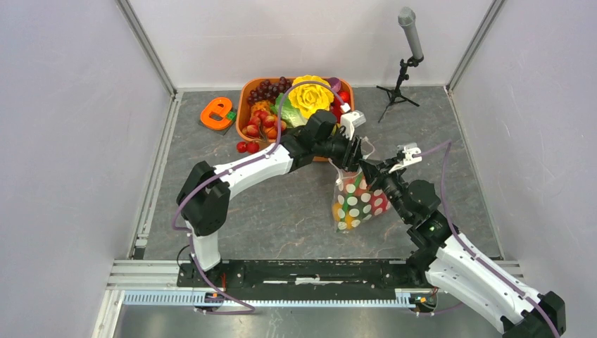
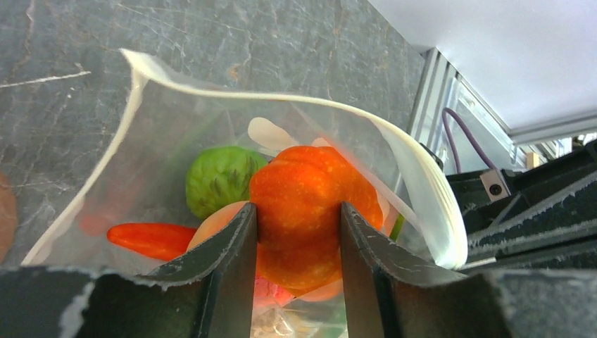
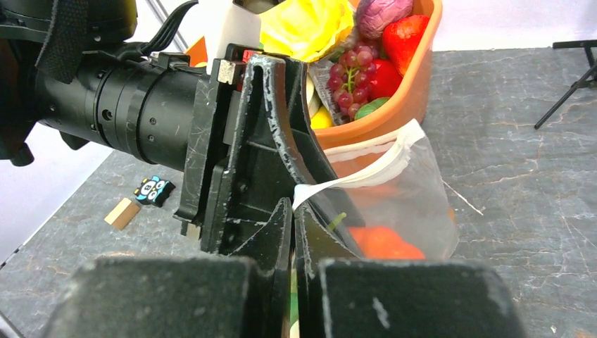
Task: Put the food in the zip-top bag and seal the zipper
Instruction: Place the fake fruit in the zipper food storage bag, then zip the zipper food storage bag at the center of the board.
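Observation:
The clear dotted zip-top bag point(image 1: 359, 201) hangs upright in the middle of the table, mouth open. My left gripper point(image 2: 299, 208) is down in the mouth, opening over an orange toy fruit point(image 2: 303, 190). A green fruit point(image 2: 218, 179) and a red pepper point(image 2: 151, 239) lie inside the bag below it. The whitish zipper strip point(image 2: 422, 183) curves round the mouth. My right gripper point(image 3: 293, 204) is shut on the bag's top edge at the zipper point(image 3: 373, 165), holding the bag point(image 3: 415, 190) up. In the top view the grippers point(image 1: 360, 158) point(image 1: 376, 169) meet above the bag.
An orange tub point(image 1: 244, 105) of toy food stands just behind the bag; it also shows in the right wrist view point(image 3: 415, 91). Red fruits point(image 1: 248, 146) and an orange object point(image 1: 217, 113) lie to its left. A microphone stand point(image 1: 401, 77) is at back right.

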Robot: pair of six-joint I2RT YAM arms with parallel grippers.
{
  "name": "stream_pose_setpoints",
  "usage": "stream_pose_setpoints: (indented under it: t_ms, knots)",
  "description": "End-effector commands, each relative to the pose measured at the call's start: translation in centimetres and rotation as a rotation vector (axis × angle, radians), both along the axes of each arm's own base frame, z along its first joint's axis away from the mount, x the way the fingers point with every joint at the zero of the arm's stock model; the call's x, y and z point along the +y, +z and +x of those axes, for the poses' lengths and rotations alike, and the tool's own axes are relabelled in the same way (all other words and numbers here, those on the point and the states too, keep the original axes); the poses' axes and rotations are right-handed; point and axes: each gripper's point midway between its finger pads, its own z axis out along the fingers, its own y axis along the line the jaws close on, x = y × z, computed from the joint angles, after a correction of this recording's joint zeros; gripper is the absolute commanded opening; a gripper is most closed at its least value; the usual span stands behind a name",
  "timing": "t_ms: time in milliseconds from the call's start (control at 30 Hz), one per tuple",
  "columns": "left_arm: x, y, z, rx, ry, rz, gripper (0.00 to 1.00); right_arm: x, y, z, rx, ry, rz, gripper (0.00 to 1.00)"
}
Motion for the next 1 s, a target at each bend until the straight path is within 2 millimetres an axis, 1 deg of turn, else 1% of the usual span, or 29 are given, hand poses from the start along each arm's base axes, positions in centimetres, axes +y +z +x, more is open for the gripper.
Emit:
stream_pose_setpoints:
  t_ms: [0, 33, 133, 200, 267, 333, 433, 600, 633, 767, 833, 867, 900, 967]
  knots:
    - [-1.1, 2.1, -3.2, 0.039, -0.161, -0.047, 0.51, -1.0, 2.7, 0.2, -0.098, -0.049, 0.042, 0.02]
    - [-1.0, 2.3, -3.3, 0.037, -0.160, -0.049, 0.55, -1.3, 2.8, 0.2, -0.104, -0.058, 0.038, 0.02]
    - [-0.5, 3.8, -3.1, -0.006, -0.136, -0.062, 0.64, -1.8, 2.6, 0.1, -0.120, -0.076, 0.034, 0.02]
    - [0.0, 5.1, -2.9, -0.039, -0.114, -0.071, 0.69, -2.0, 2.6, -0.2, -0.142, -0.077, 0.041, 0.02]
    - [0.5, 6.4, -2.9, -0.066, -0.097, -0.084, 0.76, -2.3, 2.2, -0.4, -0.151, -0.080, 0.044, 0.01]
    - [0.9, 7.6, -2.7, -0.093, -0.068, -0.101, 0.81, -2.7, 1.7, -0.5, -0.150, -0.096, 0.049, 0.01]
    - [1.8, 8.7, -2.7, -0.122, -0.036, -0.111, 0.84, -3.0, 0.9, -0.5, -0.126, -0.112, 0.054, 0.01]
    - [3.1, 9.0, -3.4, -0.136, -0.030, -0.101, 0.87, -3.5, -0.3, -0.2, -0.080, -0.151, 0.087, 0.01]
    - [3.5, 8.7, -3.5, -0.141, -0.025, -0.096, 0.87, -3.4, -0.3, -0.2, -0.079, -0.148, 0.089, 0.02]
    - [5.1, 8.9, -4.0, -0.187, -0.003, -0.085, 0.87, -3.0, -0.6, 0.0, -0.066, -0.139, 0.088, 0.02]
    - [5.9, 8.1, -4.5, -0.189, -0.010, -0.055, 0.87, -2.6, -0.3, -0.1, -0.076, -0.117, 0.087, 0.02]
    - [6.5, 7.5, -4.5, -0.190, 0.010, -0.034, 0.87, -2.2, 0.2, -0.2, -0.091, -0.091, 0.071, 0.01]
    - [7.3, 7.0, -4.0, -0.203, 0.055, -0.009, 0.86, -1.8, 0.6, -0.2, -0.113, -0.067, 0.036, 0.01]
    - [9.0, 6.6, -2.7, -0.235, 0.174, 0.026, 0.86, -1.2, 2.0, -0.3, -0.146, -0.025, -0.046, 0.00]
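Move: The left fingers already hold the orange fruit inside the bag's open mouth. From them the filled body of the zip bag lies about 9 cm below, some 5 cm back and 2 cm to the right, and the rim corner in the right fingers is about 4 cm back, 2 cm right and 3 cm up. The orange bin is some 20 cm ahead, 17 cm left and 12 cm lower. From the right hand, the bag body is about 5 cm back, 1 cm to its right and 14 cm below. The left fingers let go of the orange fruit inside the bag, spreading wide while the hand stays almost in place; then the emptied hand climbs about 7 cm out of the mouth, swinging some 6 cm left and lastly 4 cm back. The right fingers keep their shut pinch on the zipper rim, shifting about 3 cm to the right, first rising slightly and then sinking. ##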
